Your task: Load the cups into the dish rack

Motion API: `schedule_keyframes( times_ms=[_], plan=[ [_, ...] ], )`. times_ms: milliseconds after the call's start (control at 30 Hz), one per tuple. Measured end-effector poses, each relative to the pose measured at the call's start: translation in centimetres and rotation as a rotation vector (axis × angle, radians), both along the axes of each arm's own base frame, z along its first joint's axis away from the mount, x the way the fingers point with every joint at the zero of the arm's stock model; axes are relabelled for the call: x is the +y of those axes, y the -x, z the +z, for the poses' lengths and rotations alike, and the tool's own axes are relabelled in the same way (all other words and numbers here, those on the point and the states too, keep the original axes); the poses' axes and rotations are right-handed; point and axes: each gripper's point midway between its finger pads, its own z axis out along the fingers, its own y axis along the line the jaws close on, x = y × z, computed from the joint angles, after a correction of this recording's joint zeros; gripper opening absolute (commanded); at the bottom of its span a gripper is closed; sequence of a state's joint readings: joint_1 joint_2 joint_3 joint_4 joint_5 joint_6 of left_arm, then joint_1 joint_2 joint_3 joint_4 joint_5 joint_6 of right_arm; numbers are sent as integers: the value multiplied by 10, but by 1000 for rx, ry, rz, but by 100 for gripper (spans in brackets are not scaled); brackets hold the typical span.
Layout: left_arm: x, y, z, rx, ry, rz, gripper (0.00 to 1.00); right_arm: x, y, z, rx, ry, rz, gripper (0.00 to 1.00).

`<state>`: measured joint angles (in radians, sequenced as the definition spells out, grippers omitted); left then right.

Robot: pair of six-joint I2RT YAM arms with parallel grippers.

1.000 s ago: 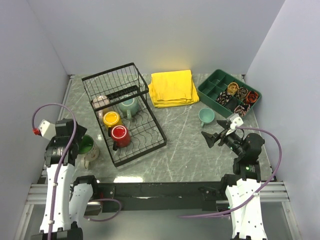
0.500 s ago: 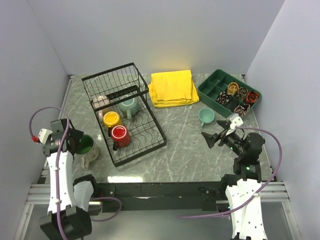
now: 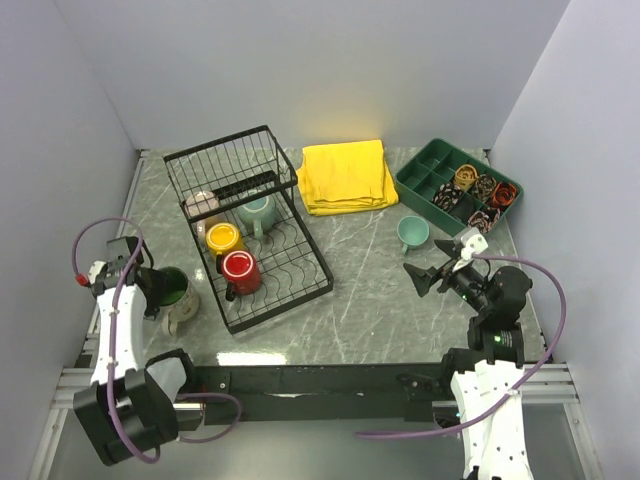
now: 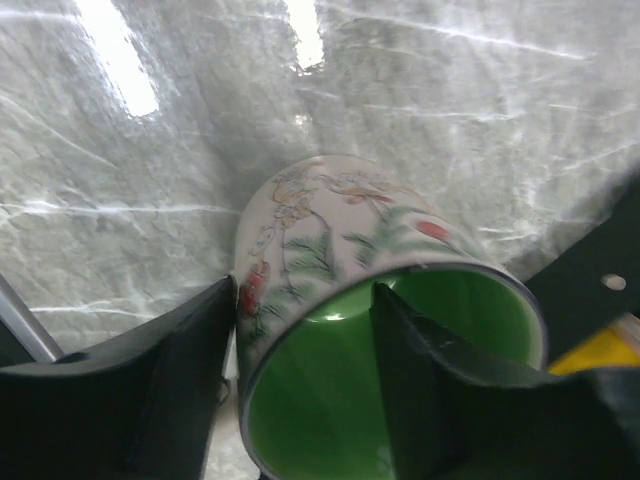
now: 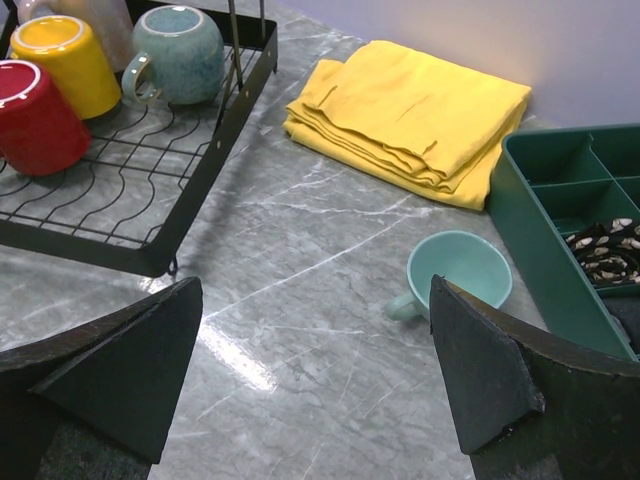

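Note:
A floral cup with a green inside (image 4: 330,225) stands on the table left of the dish rack (image 3: 300,287). My left gripper (image 4: 305,300) straddles its rim: one finger lies against the outer wall, the other is inside, with a gap still showing to the wall. From above, the left gripper (image 3: 148,283) sits over this cup (image 3: 172,287). In the rack are a red cup (image 3: 240,268), a yellow cup (image 3: 222,238), a teal cup (image 3: 258,212) and a pale cup (image 3: 200,205). A second teal cup (image 5: 458,272) stands on the table ahead of my open, empty right gripper (image 5: 315,300).
A folded yellow cloth (image 3: 345,177) lies behind the rack's right side. A green divided tray (image 3: 458,188) with small rolled items stands at the back right, close to the teal cup (image 3: 413,232). Grey walls close in on both sides.
My left gripper has swung onto the floral cup's rim and its jaws have narrowed around the wall. The right arm has stayed put.

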<state>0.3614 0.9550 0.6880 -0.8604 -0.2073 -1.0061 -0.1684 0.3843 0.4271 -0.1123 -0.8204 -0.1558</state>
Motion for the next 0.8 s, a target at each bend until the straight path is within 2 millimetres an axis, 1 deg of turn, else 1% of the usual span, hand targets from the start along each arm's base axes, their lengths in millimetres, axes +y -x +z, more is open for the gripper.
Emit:
schedule_keyframes(
  times_ms=[33,133,167,200,300,367,500,567,600,633,767,800],
  plan=[
    [0,0,-4,13,4,1,56,0,0,0,1,0,0,100],
    [1,1,-10,30,11,5,48,0,1,-1,1,2,-1,100],
    [1,2,-11,34,8,9,46,0,1,-1,2,2,-2,100],
    [2,2,-10,32,5,14,42,-1,1,0,2,2,-4,100],
    [7,2,-9,23,-9,31,36,-2,1,1,-1,3,-11,100],
    [8,2,-8,21,-11,33,35,-3,1,4,-7,4,-14,100],
    [10,0,-10,5,-9,42,36,-3,1,5,-10,5,-16,100],
    [10,-1,-10,0,-5,41,35,-3,1,5,-12,7,-17,100],
    [10,-1,-11,-2,-4,40,25,-3,1,5,-14,8,-16,100],
    [9,-2,-11,-4,-1,39,19,-3,1,5,-16,8,-18,100],
    [12,3,-12,4,-7,39,10,-4,1,6,-18,11,-20,100],
    [12,2,-11,-6,-7,43,3,-4,1,6,-18,11,-21,100]
  ],
)
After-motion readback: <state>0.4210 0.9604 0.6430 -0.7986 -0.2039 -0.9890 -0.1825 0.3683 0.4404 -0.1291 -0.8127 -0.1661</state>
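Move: The green-lined patterned cup stands upright right at the left hand, one finger already over its inside and the other outside its near wall; its middle is about 3 cm ahead, 2 cm to the right and 4 cm below. Upturned in the rack, the red cup lies roughly 9 cm ahead and 15 cm to the right, the yellow one some 17 cm ahead and 11 cm to the right, both about 3 cm lower. For the idle right hand, the green-lined cup is some 50 cm to the left, about level in reach and 19 cm below. The left hand sinks the last 1 cm or so at the green-lined cup's rim, then stays at that height and edges about 1 cm to its left while its fingers close from about two-thirds open to nearly shut. One finger inside the cup and one outside, they pinch the wall on the cup's near side, the wrist keeping its steep downward tilt with hardly any turn. ##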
